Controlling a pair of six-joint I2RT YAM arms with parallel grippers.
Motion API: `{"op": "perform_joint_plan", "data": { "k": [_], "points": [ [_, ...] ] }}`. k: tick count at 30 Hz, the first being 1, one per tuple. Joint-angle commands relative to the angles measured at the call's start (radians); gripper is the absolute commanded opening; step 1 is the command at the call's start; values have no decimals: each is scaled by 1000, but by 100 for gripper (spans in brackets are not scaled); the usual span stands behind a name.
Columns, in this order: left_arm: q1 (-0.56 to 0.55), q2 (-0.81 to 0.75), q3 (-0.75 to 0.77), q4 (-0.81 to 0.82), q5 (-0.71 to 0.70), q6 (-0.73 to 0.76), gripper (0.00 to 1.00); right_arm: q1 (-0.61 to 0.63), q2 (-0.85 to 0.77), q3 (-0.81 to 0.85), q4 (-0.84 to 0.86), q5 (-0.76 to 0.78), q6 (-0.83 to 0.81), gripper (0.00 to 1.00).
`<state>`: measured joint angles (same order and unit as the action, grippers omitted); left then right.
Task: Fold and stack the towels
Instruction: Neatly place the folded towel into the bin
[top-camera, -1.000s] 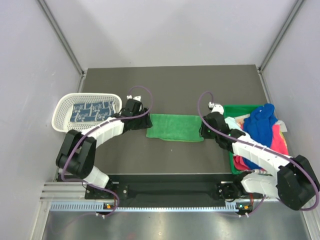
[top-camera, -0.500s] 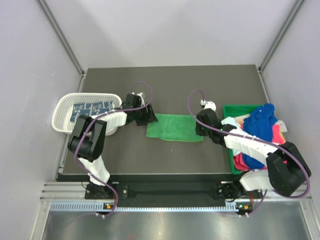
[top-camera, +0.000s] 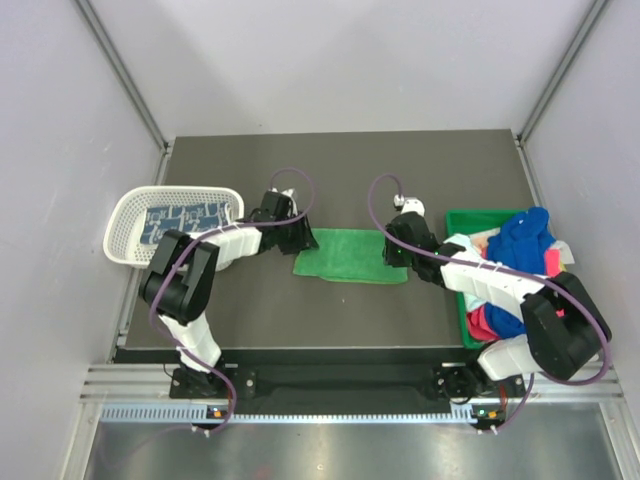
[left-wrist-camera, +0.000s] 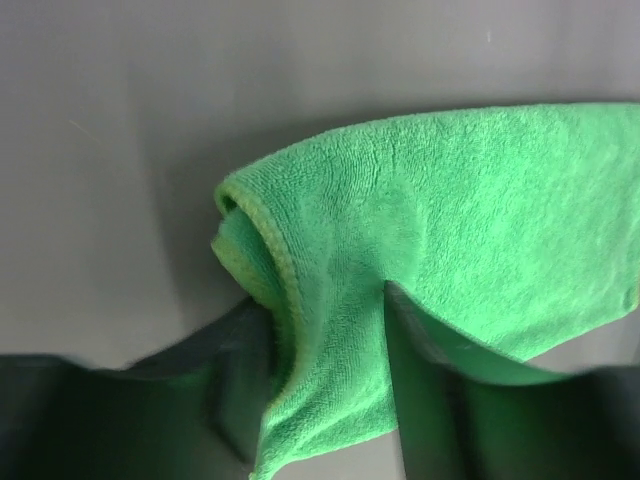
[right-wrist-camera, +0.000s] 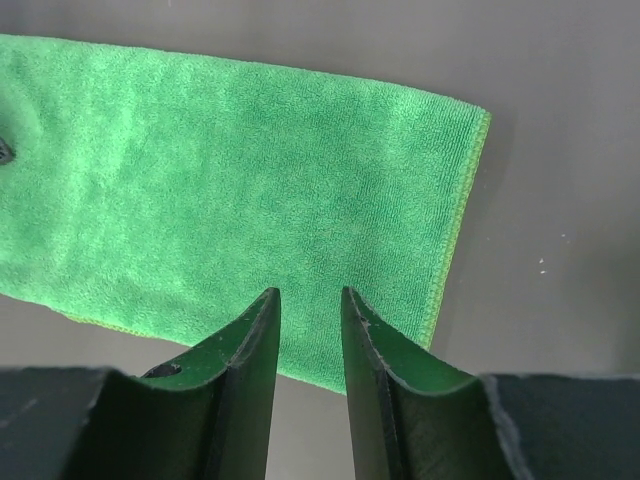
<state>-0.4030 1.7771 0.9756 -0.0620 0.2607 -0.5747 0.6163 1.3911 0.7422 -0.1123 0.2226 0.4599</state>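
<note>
A green towel (top-camera: 350, 256) lies flat in the middle of the dark table. My left gripper (top-camera: 298, 238) is at its left end. In the left wrist view the towel's (left-wrist-camera: 480, 210) corner is bunched and lifted between the fingers, with my left gripper (left-wrist-camera: 322, 300) closing on it. My right gripper (top-camera: 395, 250) hovers over the right end. In the right wrist view my right gripper (right-wrist-camera: 308, 295) stands narrowly open above the towel's (right-wrist-camera: 230, 180) near edge, with nothing between its fingers. A blue-and-white patterned towel (top-camera: 182, 222) lies in the basket.
The white mesh basket (top-camera: 125, 215) stands at the left. A green bin (top-camera: 478, 213) at the right holds a heap of towels, royal blue (top-camera: 525, 240) and pink/red (top-camera: 556, 282) among them. My right arm reaches out across over the bin.
My left gripper has moved right onto the towel's left end and is closing on its corner. My right gripper has moved left, over the towel's right end.
</note>
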Motion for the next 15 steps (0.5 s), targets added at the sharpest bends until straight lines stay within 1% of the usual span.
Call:
{"op": "perform_joint_plan", "data": {
  "k": [1, 3, 4, 7, 8, 10, 12, 13, 14, 15],
  "points": [
    [-30, 62, -46, -94, -55, -19, 46, 19, -6, 32, 37, -6, -10, 31],
    [-46, 64, -45, -94, -72, -28, 36, 19, -10, 31, 37, -8, -12, 31],
    [-51, 62, -41, -94, -77, -34, 26, 17, -10, 32, 36, -9, -12, 31],
    [-72, 51, -34, -99, -106, -45, 12, 20, -7, 42, 33, -20, -13, 31],
    [-76, 47, -23, -119, -116, -45, 0, 19, -4, 54, 30, -28, -17, 31],
    [-82, 19, -12, -142, -165, -39, 0, 19, -3, 66, 17, -32, -21, 31],
    [-89, -20, 14, -200, -218, -30, 0, 17, -4, 83, 5, -40, -29, 31],
    [-92, -37, 24, -222, -288, -19, 0, 19, -9, 89, -4, -42, -30, 31],
    [-102, -48, 38, -246, -320, -14, 0, 19, -9, 103, -9, -42, -39, 31],
    [-106, -71, 78, -309, -355, -7, 0, 19, -9, 111, -15, -42, -43, 31]
  ]
}}
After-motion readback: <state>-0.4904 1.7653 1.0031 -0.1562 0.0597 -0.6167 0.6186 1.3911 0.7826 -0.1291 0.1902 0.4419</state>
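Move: Just about under the left fingers, which straddle its edge, is the left end of the folded green towel; the towel's middle lies about 9 cm to the right, 3 cm back and 1 cm below. The white basket's middle is some 32 cm to the left and 4 cm ahead, with the blue towel in it about 29 cm left and 5 cm ahead. From the right hand the green towel's middle is roughly 8 cm left, 1 cm ahead and 4 cm lower. Closing from about half open to shut, the left fingers pinch the left end of the green towel, while the hand dips about 1 cm and eases slightly back and right. It then rises a touch, moves back left by half a centimetre, and starts to roll its left side up by under 10 degrees. ##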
